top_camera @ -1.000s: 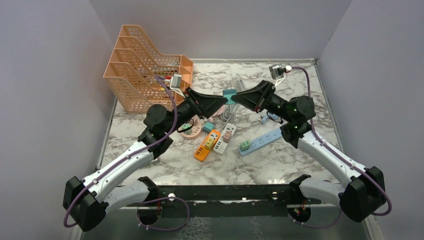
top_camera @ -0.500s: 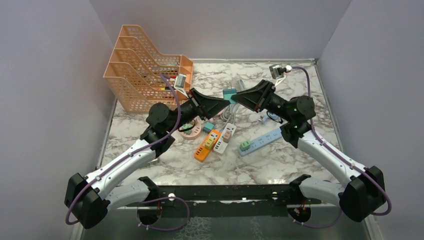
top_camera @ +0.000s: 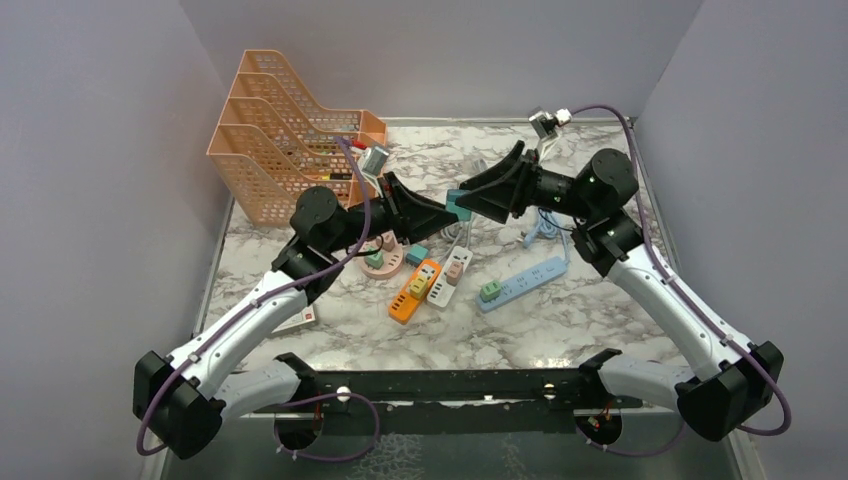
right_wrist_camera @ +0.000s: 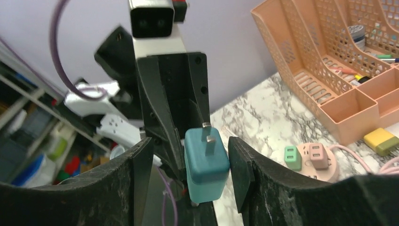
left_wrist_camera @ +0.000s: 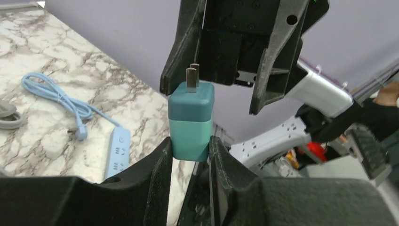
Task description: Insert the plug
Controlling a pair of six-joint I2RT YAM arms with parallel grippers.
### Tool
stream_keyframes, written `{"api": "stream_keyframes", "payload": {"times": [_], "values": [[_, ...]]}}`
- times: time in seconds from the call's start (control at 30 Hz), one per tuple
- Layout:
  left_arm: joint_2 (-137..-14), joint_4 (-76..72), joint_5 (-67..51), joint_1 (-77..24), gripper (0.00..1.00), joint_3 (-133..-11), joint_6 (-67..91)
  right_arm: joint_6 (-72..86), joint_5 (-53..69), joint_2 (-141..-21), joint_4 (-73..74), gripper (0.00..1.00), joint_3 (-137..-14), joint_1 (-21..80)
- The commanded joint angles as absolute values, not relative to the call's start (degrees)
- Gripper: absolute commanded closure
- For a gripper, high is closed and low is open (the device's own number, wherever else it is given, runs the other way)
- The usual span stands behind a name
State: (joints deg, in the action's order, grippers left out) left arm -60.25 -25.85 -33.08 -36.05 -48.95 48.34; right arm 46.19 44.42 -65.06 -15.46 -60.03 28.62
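Observation:
The plug [top_camera: 457, 206] is a teal two-tone block with two metal prongs, held in the air above the table's middle. My left gripper [top_camera: 449, 212] is shut on its lighter lower half, seen in the left wrist view as the plug [left_wrist_camera: 190, 120] pinched between the fingers of the left gripper [left_wrist_camera: 189, 148], prongs pointing away. My right gripper [top_camera: 470, 195] faces it from the right and stands open. In the right wrist view the plug [right_wrist_camera: 206, 162] sits between the spread fingers of the right gripper [right_wrist_camera: 190, 153], a clear gap on the left side.
Below lie a blue power strip [top_camera: 520, 282], an orange strip [top_camera: 413, 290], a white strip [top_camera: 452, 278] and a round pink socket [top_camera: 385, 255] with small adapters. An orange mesh organizer [top_camera: 290, 140] stands back left. A blue cable [top_camera: 540, 228] lies by the right arm.
The left gripper has shut on the plug. The right gripper, shut on it before, has opened, and it has turned a little.

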Motion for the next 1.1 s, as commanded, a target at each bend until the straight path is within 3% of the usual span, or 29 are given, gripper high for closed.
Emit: {"api": "stream_keyframes", "payload": {"times": [0.0,0.17,0.3,0.63,0.7,0.83,1.07], "values": [[-60.52,-9.06,-41.51,-35.77,1.0,-55.54,32.84,29.25,56.06,-66.93,3.19,0.41,-66.24,28.83],[-61.31,1.34,-43.38,-35.78,1.0,-60.38,23.59,20.21,60.74,-67.59,12.3,0.41,-68.02,28.83],[-62.55,7.69,-44.97,-35.7,1.0,-63.21,18.57,19.28,63.89,-65.66,10.37,0.43,-66.49,28.83],[-64.19,10.21,-51.99,-35.69,1.0,-64.18,16.54,19.3,62.09,-65.42,10.01,0.45,-66.35,28.78],[-63.71,10.95,-52.56,-35.71,1.0,-64.21,15.47,19.69,61.88,-65.83,10.11,0.48,-66.38,28.78],[-62.79,11.58,-52.08,-35.66,1.0,-64.16,14.69,20.16,65.82,-66.14,8.35,0.64,-65.48,28.8],[-62.98,9.82,-52.97,-35.69,1.0,-64.34,16.14,20.85,68.81,-66.37,7.25,0.66,-64.26,28.83]]}}
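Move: The teal plug is already in the left fingertips, its middle about 2 cm to the right of that hand point and 1 cm ahead. From the right hand, spread around its prong end, the plug is some 2 cm to the left, 1 cm back and 1 cm below. About 36 cm below the left hand, the white strip lies 4 cm ahead and 2 cm right, the orange strip 1 cm ahead and 6 cm left, and the blue strip 3 cm ahead and 16 cm right. Back and down together, both hands travel about 5 cm each way over the strips, fingers dipping and swinging back towards the bases, the left clockwise and the right counter-clockwise by nearly 20 degrees. The left keeps its pinch on the plug; the right stays wide around the prong end, pauses, then closes its fingers onto the sides of that darker half while drawing back almost another centimetre. ##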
